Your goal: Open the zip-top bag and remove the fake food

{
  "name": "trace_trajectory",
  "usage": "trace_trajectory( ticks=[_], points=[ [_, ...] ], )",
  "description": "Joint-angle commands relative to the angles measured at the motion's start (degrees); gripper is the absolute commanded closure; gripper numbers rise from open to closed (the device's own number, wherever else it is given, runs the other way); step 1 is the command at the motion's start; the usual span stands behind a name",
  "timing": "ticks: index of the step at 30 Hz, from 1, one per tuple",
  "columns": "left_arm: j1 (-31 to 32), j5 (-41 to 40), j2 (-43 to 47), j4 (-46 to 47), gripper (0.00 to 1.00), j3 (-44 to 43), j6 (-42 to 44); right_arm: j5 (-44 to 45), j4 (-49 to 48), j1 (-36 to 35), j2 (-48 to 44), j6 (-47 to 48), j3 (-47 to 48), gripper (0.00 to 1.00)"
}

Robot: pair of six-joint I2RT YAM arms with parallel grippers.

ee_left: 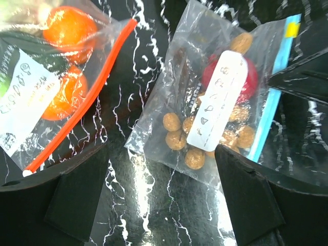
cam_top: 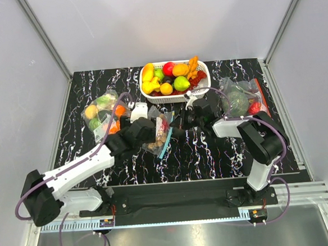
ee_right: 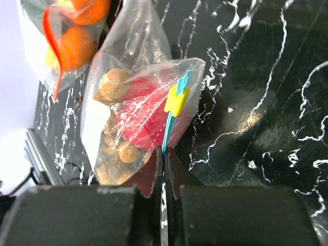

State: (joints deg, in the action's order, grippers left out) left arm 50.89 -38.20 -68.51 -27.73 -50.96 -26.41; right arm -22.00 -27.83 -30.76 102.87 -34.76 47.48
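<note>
The zip-top bag (cam_top: 161, 133) lies mid-table, clear and crinkly, with a teal zip strip (ee_right: 169, 128) and a yellow slider (ee_right: 177, 100). Inside are the fake food pieces: a red fruit (ee_left: 249, 82) and tan balls (ee_left: 177, 137), partly behind a white label (ee_left: 218, 100). My right gripper (ee_right: 165, 159) is shut on the bag's teal zip edge, its jaws pressed together with the strip between them. My left gripper (ee_left: 164, 200) hovers open over the bag's bottom end; its right finger (ee_left: 251, 195) overlaps the bag's corner, and whether it touches cannot be told.
A clear bag with an orange-red zip (ee_left: 66, 92) holding orange fruits lies just left of the task bag. Another such bag (cam_top: 241, 100) sits at the back right. A white basket (cam_top: 149, 98) of mixed fruit stands at the back middle.
</note>
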Motion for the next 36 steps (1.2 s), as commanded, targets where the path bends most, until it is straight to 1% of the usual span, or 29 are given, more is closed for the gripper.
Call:
trace_trajectory(
  ticks=[1,3,6,7,9,10,12,13,15,16,17,20,21,22,23,24,26,27,32,36],
  points=[
    [0.17,1.54,3.9,2.06,0.1,0.07,1.45,-1.2,4.25,-0.53,-7.14,8.73,4.1,1.0],
    [0.26,2.59,6.1,2.76,0.1,0.59,2.77,-3.57,8.04,-0.53,-9.34,11.9,5.33,1.0],
    [0.26,1.9,7.69,3.03,0.09,0.77,3.73,-6.3,16.65,-0.53,-13.21,18.39,8.32,1.0],
    [0.26,1.37,7.78,2.85,0.09,0.6,4.0,-6.91,21.37,-0.53,-15.05,19.37,10.15,1.0],
    [0.17,1.45,7.95,2.94,0.09,0.51,5.05,-9.28,25.36,-0.53,-17.08,21.22,11.57,1.0],
    [0.26,1.89,8.21,3.64,0.09,0.51,5.58,-9.99,29.99,-0.53,-19.0,22.97,12.8,1.0],
    [0.26,3.73,9.35,4.87,0.09,0.77,7.69,-12.18,34.4,-0.53,-20.94,26.3,14.47,1.0],
    [0.17,4.35,10.75,5.92,0.08,0.95,8.91,-13.67,39.47,-0.61,-22.87,27.63,16.22,1.0],
    [0.26,6.54,12.52,7.07,0.08,1.21,10.32,-15.17,44.33,-0.53,-24.73,30.18,17.9,1.0],
    [0.26,7.6,13.57,8.64,0.08,1.47,11.11,-16.05,48.97,-0.53,-26.48,32.54,19.56,1.0],
    [0.26,9.18,15.93,9.61,0.07,2.17,12.95,-17.97,50.93,-0.53,-27.36,33.61,20.27,1.0],
    [0.26,17.25,20.67,14.18,0.07,4.28,17.08,-21.41,57.35,-0.53,-30.18,36.87,22.12,1.0],
    [0.17,23.28,21.65,15.32,0.07,4.81,18.14,-22.11,58.58,-0.53,-30.79,37.22,22.3,1.0],
    [0.17,26.3,22.71,17.51,0.07,5.25,19.02,-23.51,61.03,-0.53,-31.58,38.01,22.82,1.0],
    [0.17,29.03,24.46,18.57,0.07,5.78,20.16,-24.22,61.93,-0.61,-31.94,38.28,22.83,1.0],
    [0.26,34.45,25.17,19.54,0.07,6.65,20.61,-24.84,62.63,-0.61,-32.29,38.8,22.65,1.0],
    [0.17,39.66,25.62,21.31,0.07,6.66,21.22,-26.86,64.22,-0.53,-33.52,39.33,22.04,1.0],
    [0.17,43.78,25.36,21.4,0.07,6.23,21.23,-27.74,64.31,-0.44,-33.78,39.42,21.69,1.0],
    [0.08,54.78,22.55,23.33,0.07,5.08,20.26,-33.44,64.57,-0.7,-36.42,39.77,20.28,1.0],
    [0.08,59.27,20.26,24.03,0.07,3.68,20.26,-37.58,65.27,-0.7,-37.57,40.56,20.19,1.0]
  ],
)
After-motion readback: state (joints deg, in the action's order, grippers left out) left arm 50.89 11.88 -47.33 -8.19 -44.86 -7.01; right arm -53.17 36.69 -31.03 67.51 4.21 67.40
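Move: The blue-zip bag lies ahead and to the right of my open left hand, its middle about 7 cm farther out, 7 cm right and 12 cm below. My right fingertips already pinch its zip by the yellow slider, so the bag's middle is some 5 cm left of them, 3 cm back and 3 cm lower. The orange-zip bag lies about 15 cm ahead and 12 cm left of my left hand. The basket stands some 22 cm beyond my right hand and 2 cm to its right. Keeping my pinch on the zip, I raise the bag about 20 cm with my right hand, soon drawing it back some 17 cm as well, with a slight drift right, while that wrist turns about 40 degrees counter-clockwise. My left hand rises about 11 cm, fingers wide open, then swings back and to the right about 10 cm each way, turning some 50 degrees clockwise to face the bag. ##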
